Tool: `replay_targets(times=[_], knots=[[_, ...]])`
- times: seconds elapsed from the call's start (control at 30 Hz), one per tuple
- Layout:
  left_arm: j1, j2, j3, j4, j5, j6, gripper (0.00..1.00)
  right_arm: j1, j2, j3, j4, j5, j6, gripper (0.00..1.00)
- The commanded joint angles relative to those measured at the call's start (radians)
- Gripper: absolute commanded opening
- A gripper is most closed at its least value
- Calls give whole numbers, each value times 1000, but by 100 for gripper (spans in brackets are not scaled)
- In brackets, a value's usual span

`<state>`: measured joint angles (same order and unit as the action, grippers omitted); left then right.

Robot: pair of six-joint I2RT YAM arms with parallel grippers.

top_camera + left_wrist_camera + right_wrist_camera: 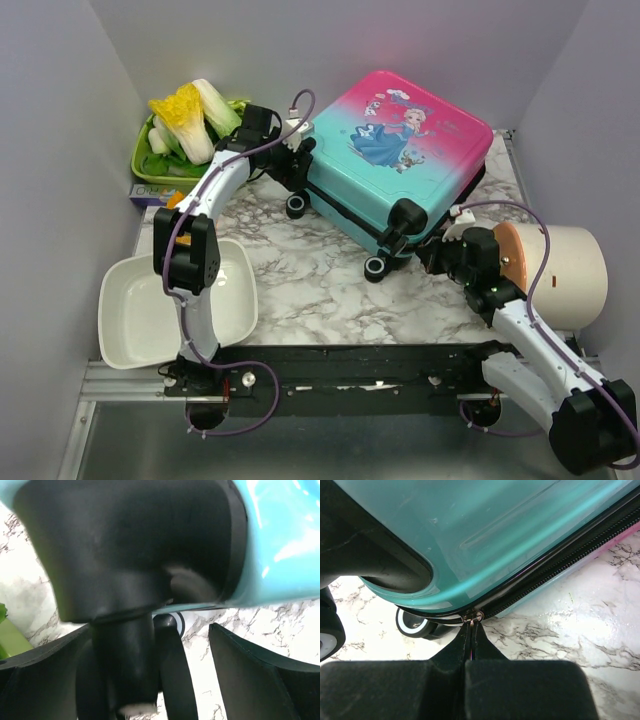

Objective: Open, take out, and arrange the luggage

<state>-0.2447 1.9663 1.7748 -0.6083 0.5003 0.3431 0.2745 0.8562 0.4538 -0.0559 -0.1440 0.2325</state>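
The luggage (400,150), a pink-to-teal hard shell with a princess print, lies flat and closed on the marble table, its black wheels toward the arms. My left gripper (296,160) stands open at its left corner. In the left wrist view the fingers (250,670) straddle a black wheel mount (125,665) under the teal shell (285,540), with marble showing beside the right finger. My right gripper (432,250) is at the near right corner, shut on the metal zipper pull (473,616) at the end of the black zipper (555,565), with its tips (471,626) pressed together.
A white rectangular basin (130,320) sits at the near left by the left arm's base. A cream cylindrical container (575,275) lies at the right behind the right wrist. A green tray of cabbage (190,125) is at the back left. Grey walls close in on three sides.
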Motion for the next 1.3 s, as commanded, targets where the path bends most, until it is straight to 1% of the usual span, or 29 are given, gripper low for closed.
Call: replay_targets(times=[0.0, 0.1, 0.13, 0.17, 0.2, 0.23, 0.33, 0.37, 0.4, 0.43, 0.47, 0.5, 0.53, 0.57, 0.6, 0.63, 0.67, 0.7, 0.77, 0.8, 0.87, 0.93, 1.0, 1.03, 1.07, 1.1, 1.13, 1.2, 1.27], knots=[[-11, 37, 75, -21, -83, -21, 98, -5, -48, 17, 206, -28, -4, 1], [-11, 25, 74, -18, -36, -16, 72, -3, -43, 17, 206, -23, -4, 1], [-11, 20, 69, -1, -25, -15, 47, -4, -42, 17, 206, -22, -2, 1], [-11, 7, 64, 7, -13, -13, 31, -4, -39, 19, 206, -20, -2, 1], [-11, 0, 57, 13, -14, -15, 11, -6, -37, 17, 206, -17, -2, 1], [-11, -7, 52, 33, -29, -36, 0, -5, -34, 19, 206, -14, -4, 1], [-2, -43, 15, 59, -43, -82, 0, -6, -23, 34, 205, 23, -7, 1], [-2, -78, -3, 70, -42, -96, 0, -5, -19, 42, 205, 35, -2, 1], [-2, -101, -68, 87, -45, -117, 0, -6, -8, 57, 202, 62, -4, 1], [-2, -128, -110, 149, -60, -174, 0, -5, 0, 68, 197, 73, -7, 1], [-4, -191, -159, 192, -66, -215, 0, -4, 9, 77, 195, 89, -5, 1], [-4, -229, -283, 246, -65, -257, 0, -9, 33, 100, 191, 90, -10, 1], [-5, -272, -349, 359, -68, -298, 0, -12, 46, 109, 188, 89, -13, 1], [-19, -352, -415, 417, -78, -393, 0, -15, 59, 117, 189, 83, -15, 1], [-28, -389, -527, 476, -86, -432, 0, -27, 70, 126, 189, 58, -19, 1], [-48, -423, -569, 531, -103, -467, 0, -32, 85, 135, 191, 46, -22, 1], [-71, -482, -603, 539, -180, -518, 0, -35, 86, 137, 195, 38, -27, 1], [-126, -509, -653, 542, -224, -533, 0, -35, 84, 134, 202, 31, -32, 1], [-188, -575, -699, 553, -349, -568, 0, -37, 63, 115, 228, 8, -44, 1], [-226, -592, -727, 559, -365, -596, 0, -38, 52, 109, 234, -27, -56, 1], [-245, -628, -739, 576, -385, -653, 0, -38, 15, 94, 237, -72, -71, 1], [-251, -645, -727, 544, -458, -748, 0, -38, -12, 80, 229, -123, -91, 1], [-254, -667, -726, 541, -511, -802, 0, -38, -64, 53, 196, -170, -87, 1], [-264, -669, -713, 510, -626, -905, 0, -38, -87, 31, 212, -190, -79, 1], [-272, -662, -698, 480, -681, -935, 0, -38, -107, 5, 258, -204, -68, 1], [-280, -661, -681, 451, -745, -975, 0, -38, -138, -30, 281, -253, -64, 1], [-287, -658, -654, 408, -861, -1007, 0, -38, -149, -36, 295, -278, -68, 1], [-303, -646, -614, 374, -914, -1032, 0, -37, -167, -33, 263, -360, -99, 1], [-311, -642, -601, 363, -948, -1067, 0, -38, -189, -33, 249, -399, -114, 1]])
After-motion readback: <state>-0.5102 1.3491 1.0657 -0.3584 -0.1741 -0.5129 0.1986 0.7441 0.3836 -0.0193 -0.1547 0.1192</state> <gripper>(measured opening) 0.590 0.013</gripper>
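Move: The open left fingers already straddle the suitcase's upper far-left caster, its wheel about 1 cm ahead of and 1 cm below the hand point. The lower wheel sits some 12 cm beneath the hand and 1 cm back; the upper near-right caster is roughly 21 cm to the right and 10 cm back. From the right hand, whose shut fingertips are at the zip pull about 1 cm ahead, the far-left caster lies some 19 cm ahead, 27 cm left and 4 cm up. The left hand eases about 1 cm forward and down, closes part way until its fingers grip the upper far-left caster wheel, then hauls it nearly straight back towards the base by some 13 cm, staying at about the same height while the wrist swings some 45 degrees counter-clockwise. The right hand keeps its shut fingertips on the zip pull at the near corner, first going a little forward and right, then back, to finish about 2.5 cm to the right. ##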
